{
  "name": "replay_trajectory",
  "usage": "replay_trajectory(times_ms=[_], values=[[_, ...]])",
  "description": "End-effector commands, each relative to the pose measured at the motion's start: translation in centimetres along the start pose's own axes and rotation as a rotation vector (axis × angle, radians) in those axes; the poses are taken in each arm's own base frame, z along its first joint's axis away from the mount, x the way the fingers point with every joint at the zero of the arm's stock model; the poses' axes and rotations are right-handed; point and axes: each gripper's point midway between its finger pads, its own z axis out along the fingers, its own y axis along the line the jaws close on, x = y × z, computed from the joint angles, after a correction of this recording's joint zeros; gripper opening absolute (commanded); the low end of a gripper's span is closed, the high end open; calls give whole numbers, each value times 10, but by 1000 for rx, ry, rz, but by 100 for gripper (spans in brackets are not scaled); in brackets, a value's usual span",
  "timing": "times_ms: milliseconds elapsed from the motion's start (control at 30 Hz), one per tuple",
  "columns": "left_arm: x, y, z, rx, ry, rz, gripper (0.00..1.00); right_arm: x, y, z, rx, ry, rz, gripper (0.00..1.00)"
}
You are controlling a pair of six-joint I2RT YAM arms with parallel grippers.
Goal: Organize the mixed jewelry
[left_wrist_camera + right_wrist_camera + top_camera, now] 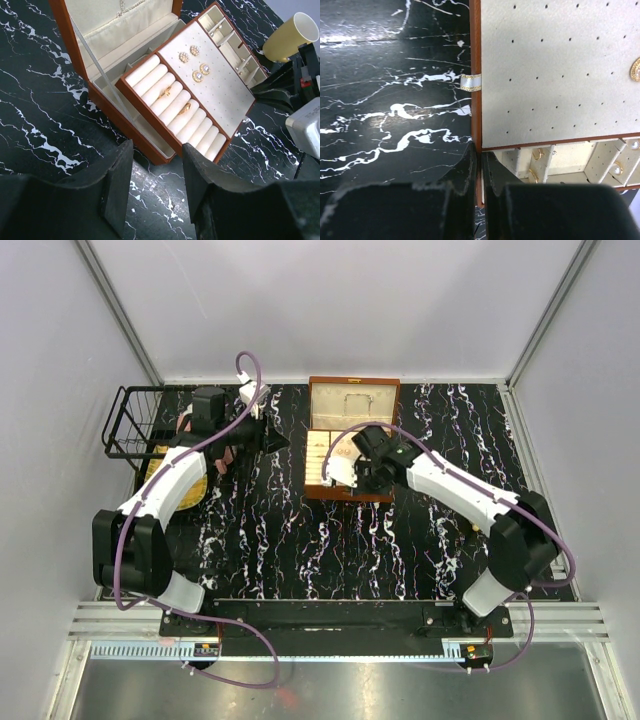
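The brown jewelry box (352, 390) stands open at the back middle of the black marble. In the left wrist view its lift-out tray (239, 120) holds two gold rings (166, 91) in the cream rolls and several pearl earrings (199, 75) on the dotted pad. A fine chain (127, 9) hangs in the lid. My left gripper (157, 185) hovers open over bare marble, just short of the box's near corner, with nothing between its fingers. My right gripper (480, 167) is shut on the tray's brown rim (475, 60). Small gold pieces (537, 154) lie in the compartments beside it.
A yellow cup (291, 35) stands to the right of the box. A black wire basket (138, 425) stands at the far left, behind the left arm. A white ribbon tab (471, 82) sticks out from the tray's rim.
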Motion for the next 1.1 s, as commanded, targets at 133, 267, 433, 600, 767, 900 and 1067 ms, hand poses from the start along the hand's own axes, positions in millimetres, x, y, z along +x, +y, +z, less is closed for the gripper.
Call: replay_trajectory(times_ms=[133,267,433,600,767,900,1067], values=[[-42,-2,1,-29,-93,65,46,-15,-46,-6,76,-66,-41,0],[-48,-4,4,-40,-96,80,46,-7,-51,2,51,-60,-15,0],[-53,-11,9,-28,-104,100,47,2,-55,12,32,-43,-2,0],[-57,-17,14,-25,-109,126,47,7,-58,18,21,-38,15,0],[-57,-21,16,-20,-108,143,47,11,-58,23,7,-34,30,0],[-56,-22,15,-19,-107,147,47,15,-55,24,1,-27,35,0],[-54,-22,17,-17,-101,149,47,16,-49,21,-4,-35,50,0]])
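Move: The right gripper already pinches the tray's near edge, right of its centre; the tray's middle is about 6 cm ahead and 4 cm left, level with the fingers. The jewelry box to receive it is centred roughly 9 cm forward, 4 cm left and 5 cm below, its open lid standing some 18 cm forward and 3 cm left, slightly higher than the fingers. From the left hand, the box lies about 12 cm right, 1 cm ahead and 15 cm down. Keep the right gripper shut on the tray's near edge and carry the tray about 4 cm forward over the box towards the lid's foot, then sink it roughly 2.5 cm as the forward travel eases, tipping its far side very slightly down. Meanwhile bring the half-open left gripper some 3 cm right, towards the box, and 2 cm up, touching nothing. ##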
